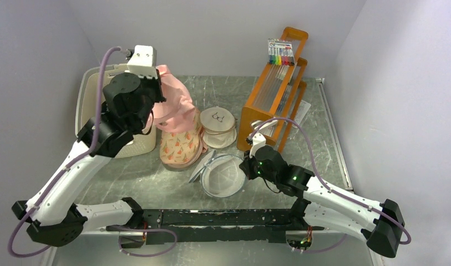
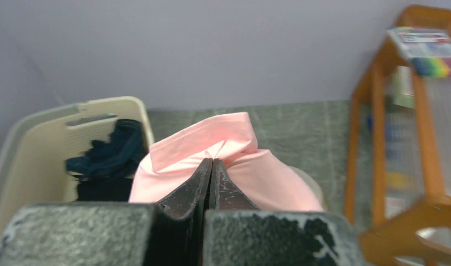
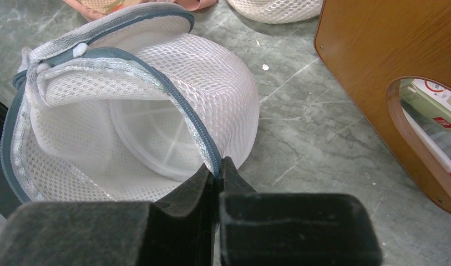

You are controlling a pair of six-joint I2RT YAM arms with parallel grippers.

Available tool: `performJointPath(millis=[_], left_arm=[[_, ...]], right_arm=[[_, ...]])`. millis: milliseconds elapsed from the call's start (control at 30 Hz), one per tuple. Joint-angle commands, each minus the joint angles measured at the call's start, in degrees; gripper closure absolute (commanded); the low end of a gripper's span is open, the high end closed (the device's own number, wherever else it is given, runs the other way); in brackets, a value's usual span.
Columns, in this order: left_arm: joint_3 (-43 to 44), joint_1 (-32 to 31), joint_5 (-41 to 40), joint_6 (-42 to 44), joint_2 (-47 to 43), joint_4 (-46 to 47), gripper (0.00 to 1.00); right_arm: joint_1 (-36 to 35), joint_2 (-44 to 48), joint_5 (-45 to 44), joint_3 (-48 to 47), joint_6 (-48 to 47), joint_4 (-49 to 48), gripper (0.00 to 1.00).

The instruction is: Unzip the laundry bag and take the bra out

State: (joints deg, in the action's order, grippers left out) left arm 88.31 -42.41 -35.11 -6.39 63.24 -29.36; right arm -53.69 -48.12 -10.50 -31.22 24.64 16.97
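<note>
The pink bra (image 1: 176,102) hangs in the air at the back left, beside the basket, with my left gripper (image 1: 155,88) shut on its top fold. In the left wrist view the gripper's (image 2: 212,162) jaws are pressed together on the bra's (image 2: 267,177) pink fabric. The white mesh laundry bag (image 1: 223,176) lies unzipped on the table's near middle. My right gripper (image 1: 248,163) is at its right edge. In the right wrist view that gripper (image 3: 218,162) is shut on the grey-blue zipper rim (image 3: 178,100) of the laundry bag (image 3: 212,72), whose mouth gapes, showing only white mesh inside.
A beige laundry basket (image 1: 87,94) with dark clothes (image 2: 112,149) stands at the back left. A peach patterned bag (image 1: 181,147) and a beige glasses-print bag (image 1: 217,119) lie behind the laundry bag. An orange wooden rack (image 1: 275,88) with markers (image 1: 280,52) stands to the right.
</note>
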Motion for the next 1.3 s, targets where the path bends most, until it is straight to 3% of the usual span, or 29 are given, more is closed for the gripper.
performJointPath(millis=[0,100,233,333,533,633,733,833,933,1133,1267], left_arm=[[3.52,1.01,-12.64,10.62,2.35,6.41,0.93],[3.14,3.28,-13.16,13.95,3.5,12.27,0.93],[-0.02,11.25,-13.32,16.55,4.99,18.17,0.93],[-2.6,20.86,-8.18,10.87,6.39,15.71,0.93],[-20.12,35.37,-1.98,0.96,6.84,17.84,0.93],[-23.3,42.63,2.13,-3.82,11.4,15.71,0.92],[-16.06,45.9,-1.26,-8.91,16.63,7.5,0.73],[-16.75,46.77,-0.04,-10.47,15.24,8.13,0.34],[-21.62,46.77,5.32,-9.02,9.78,13.85,0.02],[-26.31,44.53,16.07,-5.23,2.28,20.35,0.01],[-27.23,39.13,20.3,-2.72,0.91,21.82,0.04]], right_arm=[[-0.01,-0.53,-0.22,-0.04,0.04,-1.16,1.0],[-0.05,-0.65,-0.22,-0.15,0.0,-1.13,1.0],[-0.03,-0.67,-0.31,-0.11,0.05,-1.22,1.0],[-0.06,-0.87,-0.28,-0.09,0.0,-1.18,1.0],[-0.03,-0.81,-0.4,-0.13,0.0,-1.07,1.0],[-0.05,-0.72,-0.16,-0.12,-0.03,-1.11,1.0],[-0.01,-0.98,-0.02,-0.2,-0.13,-1.2,1.0],[-0.03,-1.2,-0.17,-0.3,-0.04,-1.06,1.0],[-0.06,-1.18,-0.22,-0.23,-0.03,-1.22,1.0],[-0.03,-1.04,-0.13,-0.36,-0.05,-0.87,1.0],[-0.06,-1.5,-2.46,-2.1,1.91,2.09,1.0]])
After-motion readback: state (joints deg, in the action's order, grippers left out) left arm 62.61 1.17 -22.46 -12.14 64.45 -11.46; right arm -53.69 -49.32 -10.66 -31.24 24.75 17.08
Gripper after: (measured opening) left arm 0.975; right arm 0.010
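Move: About 25 cm to the left hand's left, some 9 cm farther out and its middle roughly 32 cm lower, stands the laundry basket, with black clothes about 20 cm left and 6 cm ahead of the hand. Almost straight below lie the patterned bags; the open, empty laundry bag is about 20 cm right and 16 cm back. From the right hand, the basket is some 53 cm left and 21 cm farther out, at about equal height. Swinging left about 25 cm and some 9 cm forward, the left hand carries the pink garment it already holds over the basket, turning nearly 50 degrees counter-clockwise, then plunges over 20 cm with the fingers tipping down. It opens wide at the bottom, lets go and rises about 10 cm, drifting back right. The right hand stays, still pinching the laundry bag's rim. ##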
